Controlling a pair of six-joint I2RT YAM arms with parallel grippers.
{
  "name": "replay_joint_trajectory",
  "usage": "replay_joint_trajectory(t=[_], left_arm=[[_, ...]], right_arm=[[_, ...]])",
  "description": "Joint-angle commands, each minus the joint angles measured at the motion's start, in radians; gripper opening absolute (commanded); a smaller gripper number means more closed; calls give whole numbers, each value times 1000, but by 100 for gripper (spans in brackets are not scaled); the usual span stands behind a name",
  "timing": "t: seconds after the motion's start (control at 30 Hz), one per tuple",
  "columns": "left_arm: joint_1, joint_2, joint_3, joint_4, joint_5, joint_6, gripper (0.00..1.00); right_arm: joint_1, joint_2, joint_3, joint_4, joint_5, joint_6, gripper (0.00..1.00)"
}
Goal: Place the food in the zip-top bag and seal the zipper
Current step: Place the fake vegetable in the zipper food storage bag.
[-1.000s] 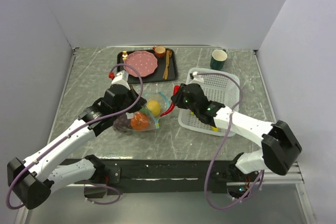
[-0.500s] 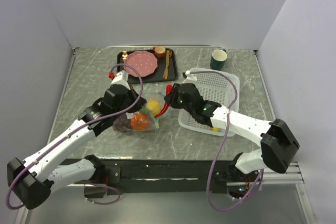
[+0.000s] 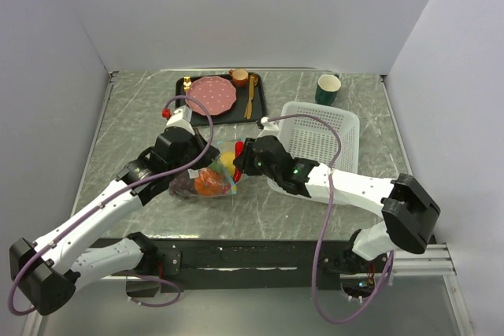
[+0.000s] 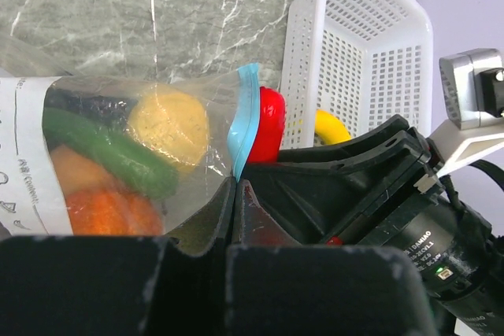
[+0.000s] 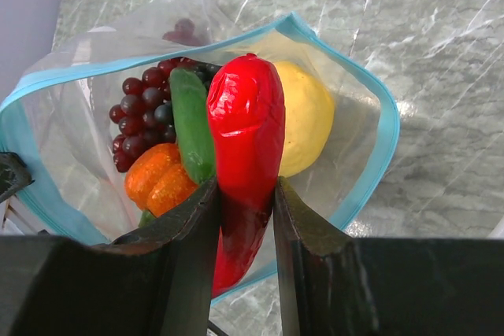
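The clear zip-top bag (image 3: 206,184) lies in the middle of the table with its mouth open toward the right. My left gripper (image 4: 235,194) is shut on the mouth edge at the teal-blue zipper (image 4: 242,116). Inside the bag are dark grapes (image 5: 142,116), a lemon (image 5: 309,116), a green vegetable (image 5: 189,120) and an orange fruit (image 5: 157,182). My right gripper (image 5: 246,186) is shut on a red chili (image 5: 246,116), whose tip points into the open mouth. A yellow banana (image 4: 331,125) lies in the basket.
A white mesh basket (image 3: 331,135) stands right of the bag. At the back, a black tray (image 3: 175,104) holds a pink plate (image 3: 211,94), gold cutlery (image 3: 250,96) and a small orange cup (image 3: 239,78). A green cup (image 3: 327,88) stands at the back right.
My right gripper has carried the red chili left from beside the basket to the bag's open mouth. The left arm has held still on the bag.
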Motion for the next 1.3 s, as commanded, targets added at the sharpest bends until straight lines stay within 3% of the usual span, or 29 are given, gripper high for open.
replay_joint_trajectory(t=[0.0,0.67,0.7,0.8,0.87,0.9,1.07,1.2,1.27], left_arm=[[-3,-26,1,31,-18,4,1],[-3,-40,-6,26,-4,6,1],[-1,-40,-6,25,-6,7,1],[-3,-40,-3,17,-12,7,1],[-3,-43,-2,17,-15,7,1],[-3,-43,-3,17,-20,7,1],[-3,-37,-2,17,-20,7,1],[-3,-31,-5,28,-11,7,1],[-3,-25,0,26,-8,9,1]], right_arm=[[17,0,48,-15,10,-7,22],[25,233,324,-132,-234,-216,40],[23,233,321,-121,-244,-216,41],[25,224,298,-83,-274,-207,59],[23,210,280,-76,-248,-199,63],[23,202,269,-72,-234,-192,71],[12,132,224,-81,-140,-184,79],[-12,63,186,-89,-61,-175,80],[-29,24,148,-66,-85,-182,75]])
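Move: The right gripper already holds the red pepper at the open mouth of the bag. The bag's pouch, where the pepper goes, is centred about 5 cm to this hand's left, level in reach, roughly 6 cm below. The yellow lemon lies some 2 cm left, 1 cm farther out; the orange pumpkin about 8 cm left and 4 cm nearer; the white basket around 20 cm right, 4 cm farther out. From the left gripper, the pouch is about 3 cm back, 1 cm right, 10 cm lower. Carry the red pepper about 6 cm to the left into the bag with the right gripper, turning it some 15 degrees counter-clockwise and rolling its left side slightly down. Open the fingers wide as it sinks a little, letting go of the pepper, then draw back some 3 cm to the right. Keep the left fingers shut on the bag's zipper edge, nearly still. ##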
